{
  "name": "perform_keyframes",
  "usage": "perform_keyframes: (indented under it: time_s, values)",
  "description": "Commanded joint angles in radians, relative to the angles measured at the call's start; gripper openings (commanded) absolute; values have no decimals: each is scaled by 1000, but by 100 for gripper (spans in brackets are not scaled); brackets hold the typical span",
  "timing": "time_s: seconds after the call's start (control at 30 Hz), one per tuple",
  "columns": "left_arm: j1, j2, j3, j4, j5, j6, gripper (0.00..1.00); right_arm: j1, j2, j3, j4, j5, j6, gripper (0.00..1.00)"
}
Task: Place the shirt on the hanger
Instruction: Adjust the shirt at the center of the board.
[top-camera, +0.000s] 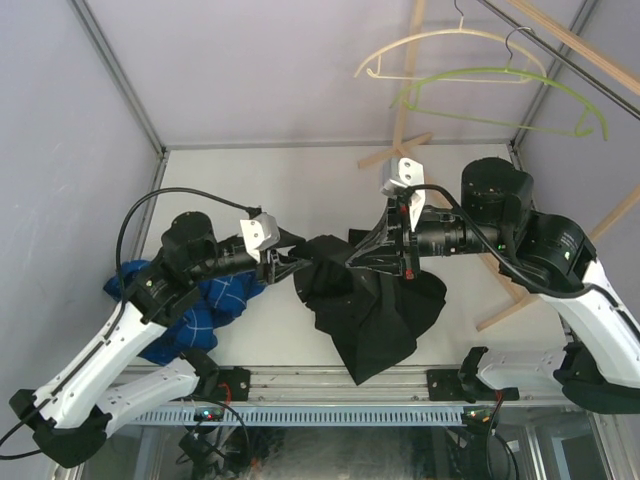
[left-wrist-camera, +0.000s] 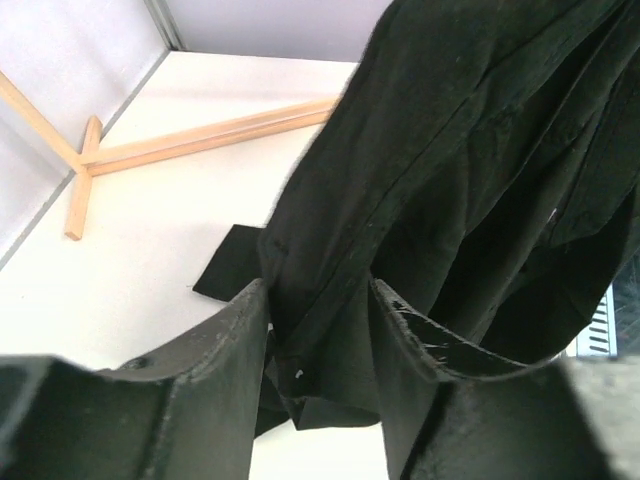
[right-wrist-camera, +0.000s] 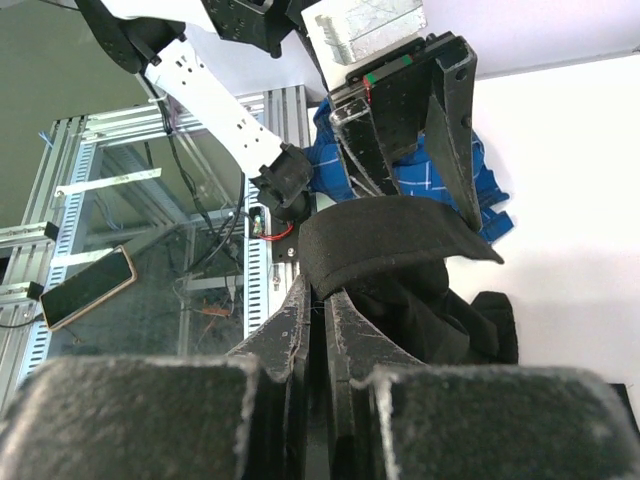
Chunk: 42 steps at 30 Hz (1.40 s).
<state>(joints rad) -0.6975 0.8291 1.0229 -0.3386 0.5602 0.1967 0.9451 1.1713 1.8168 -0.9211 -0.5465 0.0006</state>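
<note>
The black shirt (top-camera: 372, 310) hangs between my two grippers over the middle of the table, its lower part pooled on the surface. My right gripper (top-camera: 388, 250) is shut on a thin edge of the shirt (right-wrist-camera: 390, 240), pinched at the fingertips (right-wrist-camera: 322, 292). My left gripper (top-camera: 292, 262) stands open at the shirt's left side. A seamed fold of the shirt (left-wrist-camera: 450, 150) with a small white button runs down between its two spread fingers (left-wrist-camera: 318, 315). The lime-green hanger (top-camera: 500, 92) hangs on the rail at the top right, well above and behind both grippers.
A cream hanger (top-camera: 450, 48) hangs beside the green one. A blue plaid shirt (top-camera: 215, 305) lies crumpled under the left arm. The wooden rack's feet (left-wrist-camera: 200, 135) lie on the table at the back right. The table's metal front rail (top-camera: 330, 412) runs along the near edge.
</note>
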Motion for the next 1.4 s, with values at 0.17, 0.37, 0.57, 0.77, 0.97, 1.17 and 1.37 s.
perform_keyframes:
  time_s: [0.17, 0.37, 0.57, 0.77, 0.97, 1.17, 1.37]
  values:
    - [-8, -8, 9, -1, -51, -19, 5, 7, -72, -100, 116, 120, 18, 0]
    - [-8, -45, -4, 15, -373, -185, 0, -10, -136, -230, 166, 441, 88, 6]
    - [-7, -5, 62, -136, -469, -259, 0, -91, -160, -371, 220, 499, 215, 23]
    - [-7, -59, -4, -124, -498, -334, 0, -106, -150, -430, 231, 527, 270, 45]
    - [-7, -97, -32, -172, -648, -354, 0, -113, -170, -504, 235, 627, 344, 55]
    - [-8, -49, 9, -248, -710, -391, 0, -118, -194, -581, 215, 723, 443, 67]
    - [-8, -63, -10, -248, -798, -438, 0, -120, -234, -684, 197, 789, 564, 70]
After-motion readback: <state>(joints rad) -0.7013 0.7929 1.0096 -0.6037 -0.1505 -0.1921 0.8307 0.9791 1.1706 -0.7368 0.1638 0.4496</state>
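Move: The black shirt's edge already lies between the left hand's half-open fingers, right at the pads; from the right hand, which holds the shirt, that edge is about 8 cm left, 5 ahead and 7 lower. The black shirt's body hangs some 18 cm right of the left hand, 3 back, and about 5 ahead and 6 right of the right hand, well below both. The blue shirt lies about 24 cm left of the left hand, 2 back. Left hand pinches the edge, drawing it 9 cm left; right lets go and sinks 17 cm, swinging forward. ##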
